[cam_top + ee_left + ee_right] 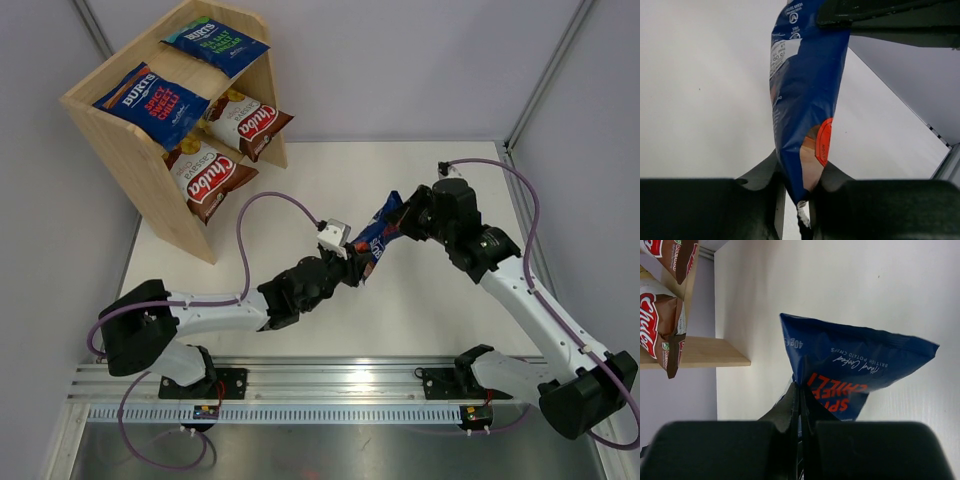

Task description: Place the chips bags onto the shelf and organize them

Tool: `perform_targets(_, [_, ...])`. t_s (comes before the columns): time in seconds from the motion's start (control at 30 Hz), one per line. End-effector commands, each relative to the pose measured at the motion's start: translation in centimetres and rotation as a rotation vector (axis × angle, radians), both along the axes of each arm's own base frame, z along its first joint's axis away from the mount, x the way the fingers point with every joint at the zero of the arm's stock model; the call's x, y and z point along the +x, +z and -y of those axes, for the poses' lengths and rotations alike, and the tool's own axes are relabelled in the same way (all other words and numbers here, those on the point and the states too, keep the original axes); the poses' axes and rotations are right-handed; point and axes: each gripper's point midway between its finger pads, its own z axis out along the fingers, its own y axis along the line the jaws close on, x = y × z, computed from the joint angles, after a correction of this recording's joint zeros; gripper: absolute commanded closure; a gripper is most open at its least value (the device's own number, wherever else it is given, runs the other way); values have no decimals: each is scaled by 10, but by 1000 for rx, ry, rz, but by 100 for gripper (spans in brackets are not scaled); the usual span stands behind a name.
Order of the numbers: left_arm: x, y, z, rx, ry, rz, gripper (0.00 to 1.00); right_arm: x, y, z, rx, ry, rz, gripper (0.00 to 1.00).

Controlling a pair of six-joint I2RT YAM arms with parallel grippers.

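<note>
A small blue chips bag (378, 237) with red "spicy chilli" lettering hangs above the table between both grippers. My left gripper (352, 262) is shut on its lower sealed end (805, 100), a finger pressing each side. My right gripper (405, 222) is shut on the bag's upper edge (855, 360), jaws pressed together. The wooden shelf (130, 170) stands at the far left. Two blue bags (215, 42) (150, 103) lie on its upper tier. Two brown-and-white Chuba bags (245, 122) (210, 178) sit on its lower tier.
Grey booth walls close in the white table (300, 300) at the back and right. A metal rail (330, 385) with both arm bases runs along the near edge. In the right wrist view the shelf's board (695, 352) and a Chuba bag (660, 330) show at left.
</note>
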Motion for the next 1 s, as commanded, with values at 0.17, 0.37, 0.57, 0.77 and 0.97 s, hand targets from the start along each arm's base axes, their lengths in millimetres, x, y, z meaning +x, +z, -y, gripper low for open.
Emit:
perform_targets(0.17, [-9, 35, 0, -114, -14, 33, 99, 16, 37, 9, -65, -38, 112, 98])
perform_targets(0.37, [-26, 51, -19, -187, -104, 4, 100, 5, 55, 33, -208, -33, 164, 10])
perform_targets(0.57, [-55, 70, -37, -319, -388, -68, 100, -48, 53, 10, -238, 411, 257, 3])
perform_targets(0.77, [-114, 110, -45, -398, -729, -3, 100, -87, 61, 7, -246, 587, 357, 1])
perform_targets(0.97, [-109, 137, -57, -482, -651, 5, 100, -94, 82, 17, -213, 493, 386, 1])
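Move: The last blue chips bag hangs from the right hand's shut fingers, its middle about 3 cm back, 4 cm left and 4 cm below that hand. Its lower end is between the left hand's half-closed fingers; from there its middle lies some 5 cm ahead, 3 cm right and 3 cm higher. The nearer brown Chubo bag on the shelf lies roughly 18 cm ahead and 34 cm left of the left hand, a little lower. Left pinches the bag's lower end, carrying it about 10 cm back and up; right opens, going likewise. ##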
